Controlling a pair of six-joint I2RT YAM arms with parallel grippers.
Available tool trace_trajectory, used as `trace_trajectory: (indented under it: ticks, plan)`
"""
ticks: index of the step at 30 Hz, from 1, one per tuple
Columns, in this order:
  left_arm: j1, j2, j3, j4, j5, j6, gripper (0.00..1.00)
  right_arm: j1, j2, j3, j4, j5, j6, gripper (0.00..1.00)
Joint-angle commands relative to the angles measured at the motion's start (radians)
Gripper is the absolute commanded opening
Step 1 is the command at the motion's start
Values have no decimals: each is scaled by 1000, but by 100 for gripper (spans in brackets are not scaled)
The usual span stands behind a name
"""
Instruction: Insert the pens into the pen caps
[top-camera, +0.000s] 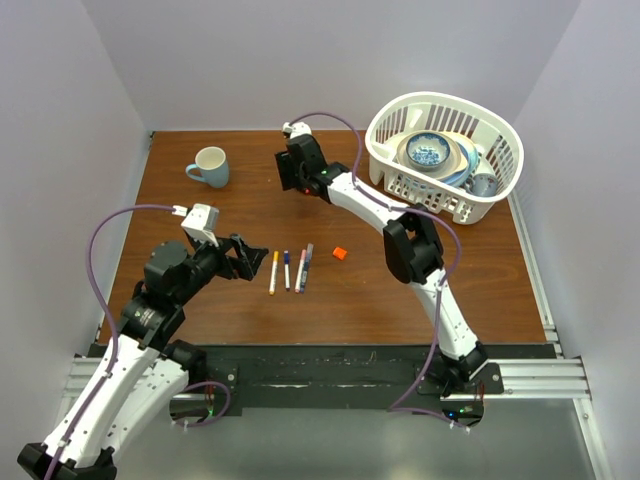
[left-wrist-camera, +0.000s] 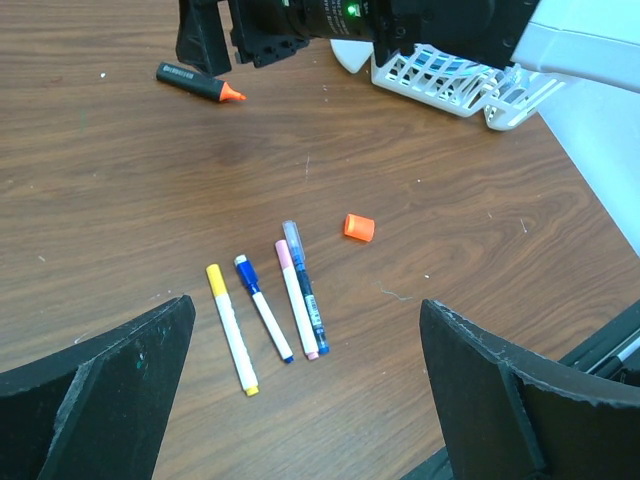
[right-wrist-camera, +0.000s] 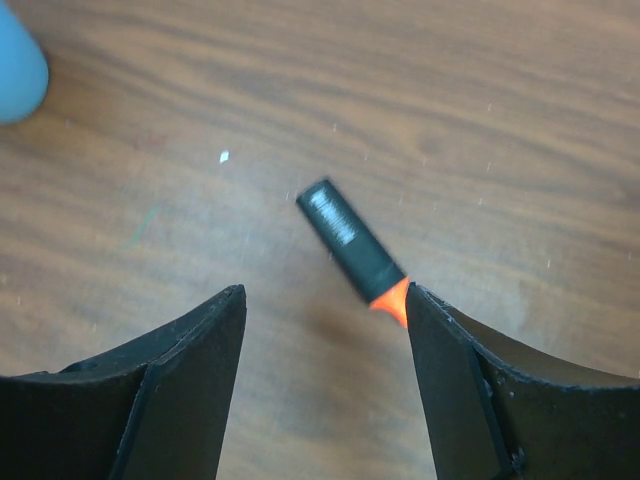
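Observation:
Three white pens with yellow (left-wrist-camera: 231, 328), blue (left-wrist-camera: 263, 308) and pink (left-wrist-camera: 296, 298) caps lie side by side with a dark blue pen (left-wrist-camera: 305, 288) on the brown table (top-camera: 200, 215). They lie just ahead of my left gripper (left-wrist-camera: 305, 310) (top-camera: 246, 261), which is wide open and holds nothing. A loose orange cap (left-wrist-camera: 358, 227) (top-camera: 339, 253) sits to their right. Farther back, a short black pen with a bare orange tip (right-wrist-camera: 352, 242) (left-wrist-camera: 198, 83) lies flat. My right gripper (right-wrist-camera: 325, 305) (top-camera: 292, 186) hovers open over it, the orange tip beside its right finger (right-wrist-camera: 440, 350).
A light blue mug (top-camera: 210, 166) stands at the back left. A white basket (top-camera: 390, 180) holding bowls and dishes occupies the back right corner. White walls close in the table on three sides.

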Motion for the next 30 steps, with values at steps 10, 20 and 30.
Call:
trace_trajectory:
  ticks: [10, 20, 30]
  plan:
    - [-4, -20, -9, 19, -25, 13, 100, -43, 148, 132, 158, -27, 99, 71]
    - [-4, -22, -9, 17, -41, 12, 100, -54, 257, 209, 151, -226, 173, 73]
    - [-4, -32, -11, 16, -56, 12, 100, -46, 241, 140, 94, -519, 141, 74]
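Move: The black highlighter with the orange tip lies nearly under the right hand, about 2 cm ahead, 2 cm to its right and 8 cm below. The blue mug stands some 24 cm to that hand's left and 5 cm farther out; the orange cap lies about 21 cm back and 15 cm right of it. From the waiting left hand, the highlighter is roughly 33 cm ahead, 12 cm right and 20 cm lower. Right hand, fingers open, sinks about 7 cm forward over the highlighter, then slides left, rolling its left side up. ##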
